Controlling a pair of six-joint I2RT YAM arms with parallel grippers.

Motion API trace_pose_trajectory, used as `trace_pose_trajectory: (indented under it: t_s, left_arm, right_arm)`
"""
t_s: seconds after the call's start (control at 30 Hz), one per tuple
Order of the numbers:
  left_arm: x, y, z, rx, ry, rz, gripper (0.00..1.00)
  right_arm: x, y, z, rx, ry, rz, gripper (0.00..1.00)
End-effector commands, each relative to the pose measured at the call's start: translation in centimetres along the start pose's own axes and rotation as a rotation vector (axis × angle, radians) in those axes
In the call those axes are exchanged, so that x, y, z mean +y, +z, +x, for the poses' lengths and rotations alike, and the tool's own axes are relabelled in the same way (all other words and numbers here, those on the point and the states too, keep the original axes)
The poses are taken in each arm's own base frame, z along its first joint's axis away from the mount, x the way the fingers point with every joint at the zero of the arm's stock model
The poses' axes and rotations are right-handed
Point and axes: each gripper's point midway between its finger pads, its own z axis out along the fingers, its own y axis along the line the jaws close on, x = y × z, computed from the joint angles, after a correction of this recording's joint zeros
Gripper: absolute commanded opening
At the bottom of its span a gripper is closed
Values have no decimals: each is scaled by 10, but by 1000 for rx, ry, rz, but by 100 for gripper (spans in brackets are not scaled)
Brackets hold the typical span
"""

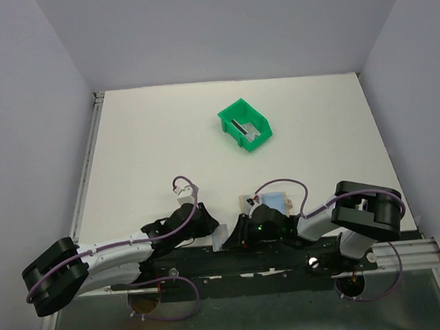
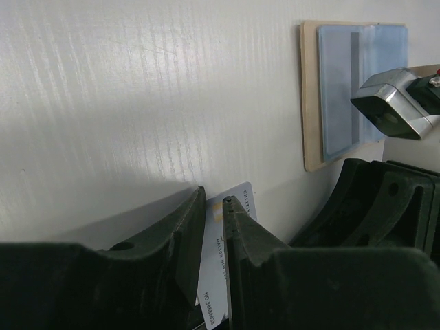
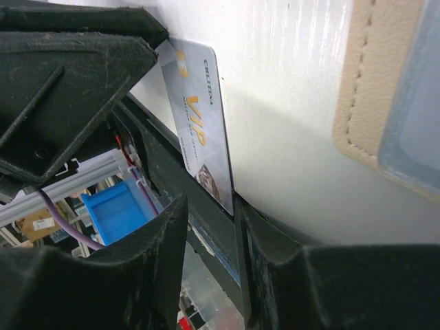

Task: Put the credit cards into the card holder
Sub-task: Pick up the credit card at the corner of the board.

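A silver-grey credit card point(image 2: 234, 227) with printed marks stands on edge between the fingers of my left gripper point(image 2: 214, 196), which is part open around it. In the right wrist view the same card point(image 3: 199, 124) hangs from the left gripper's black fingers. Its lower corner reaches between the jaws of my right gripper point(image 3: 210, 206), beside the right finger point(image 3: 258, 240), and the jaws stand apart. The card holder point(image 1: 268, 202) lies open and flat, tan with pale blue slots point(image 2: 344, 89), just beyond both grippers. Another card point(image 1: 240, 126) with a dark stripe lies in the green bin.
The green plastic bin point(image 1: 245, 124) stands at the middle back of the white table. Both arms meet at the near edge above the black base rail point(image 1: 234, 258). My right wrist camera housing point(image 2: 392, 103) hangs over the holder's left side.
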Motion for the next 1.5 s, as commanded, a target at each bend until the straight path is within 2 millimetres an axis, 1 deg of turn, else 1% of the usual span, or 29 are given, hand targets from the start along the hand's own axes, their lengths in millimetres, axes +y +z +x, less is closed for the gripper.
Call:
trace_pose_trajectory:
  t_s: [0.0, 0.13, 0.2, 0.3, 0.5, 0.6, 0.63, 0.67, 0.73, 0.83, 0.87, 0.97, 1.0, 1.07, 1.17, 1.27, 1.3, 1.33, 1.37, 1.47]
  left_arm:
    - [32, -4, 25, 74, 20, -98, 33]
    - [33, -5, 27, 75, 17, -98, 33]
    - [34, -5, 27, 73, 14, -99, 33]
    - [35, -6, 28, 76, 12, -102, 33]
    - [35, -6, 28, 71, 7, -100, 33]
    - [30, -8, 20, 53, 5, -102, 33]
    - [24, -9, 15, 36, 5, -87, 34]
    - [25, -13, 11, 30, 16, -106, 35]
    - [14, -19, -6, -16, 22, -100, 39]
    - [-1, -33, -34, -95, 23, -88, 53]
    - [-10, -39, -44, -120, 25, -67, 57]
    - [-25, -54, -65, -170, 23, -30, 64]
    - [-29, -59, -70, -184, 20, -20, 66]
    - [-37, -68, -80, -209, 9, 5, 68]
    - [-46, -79, -93, -239, -2, 50, 69]
    - [-59, -88, -106, -263, -5, 114, 72]
    - [-67, -91, -109, -259, -5, 150, 72]
    - [-76, -96, -113, -264, -6, 192, 72]
    - [-86, -100, -117, -262, -3, 235, 72]
    - [-116, -116, -130, -275, 11, 363, 72]
  right_arm:
    - [-15, 1, -6, -48, 9, 29, 40]
    - [-16, 3, -7, -52, 16, 24, 38]
    - [-16, 4, -8, -54, 24, 21, 35]
    - [-17, 5, -6, -51, 32, 14, 28]
    - [-13, 5, -7, -58, 30, -23, 9]
    - [-12, 1, -10, -76, 25, -40, 2]
    - [-11, -1, -11, -86, 22, -48, 1]
    - [-9, -4, -12, -94, 17, -55, 1]
    - [-7, -8, -14, -110, 8, -54, 1]
    - [-4, -14, -18, -126, -14, -43, 1]
    - [-3, -16, -18, -129, -22, -40, 1]
    - [11, -25, -23, -158, -49, -58, 1]
    - [12, -28, -25, -164, -61, -46, 1]
    - [19, -36, -35, -211, -96, -22, 1]
    - [32, -55, -50, -270, -166, 7, 1]
    - [55, -80, -71, -325, -221, -39, 0]
    - [60, -87, -78, -335, -236, -48, 0]
    - [69, -95, -78, -311, -265, -85, 0]
    - [78, -102, -84, -303, -285, -119, 0]
    - [104, -120, -88, -255, -373, -208, 0]
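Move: The credit card lies at the table's near edge with its near end poking out over it. Its middle is about 4 cm ahead of the right hand and 2 cm to its left, at nearly the same height; that edge runs barely 1 cm ahead. The card holder stands some 13 cm ahead of the right hand and 15 cm to its right. From the left hand, already at the card's far corner, the card's middle is about 4 cm back and 2 cm right. Shut the right fingers fully on the credit card's overhanging near corner, sinking barely half a centimetre, while the left fingertips wait at its far end. Then lift the right hand about 14 cm, swinging forward some 8 cm and a little right and rolling its forward side up. As this starts, open the left gripper wider and raise it about 15 cm clear of the card. ##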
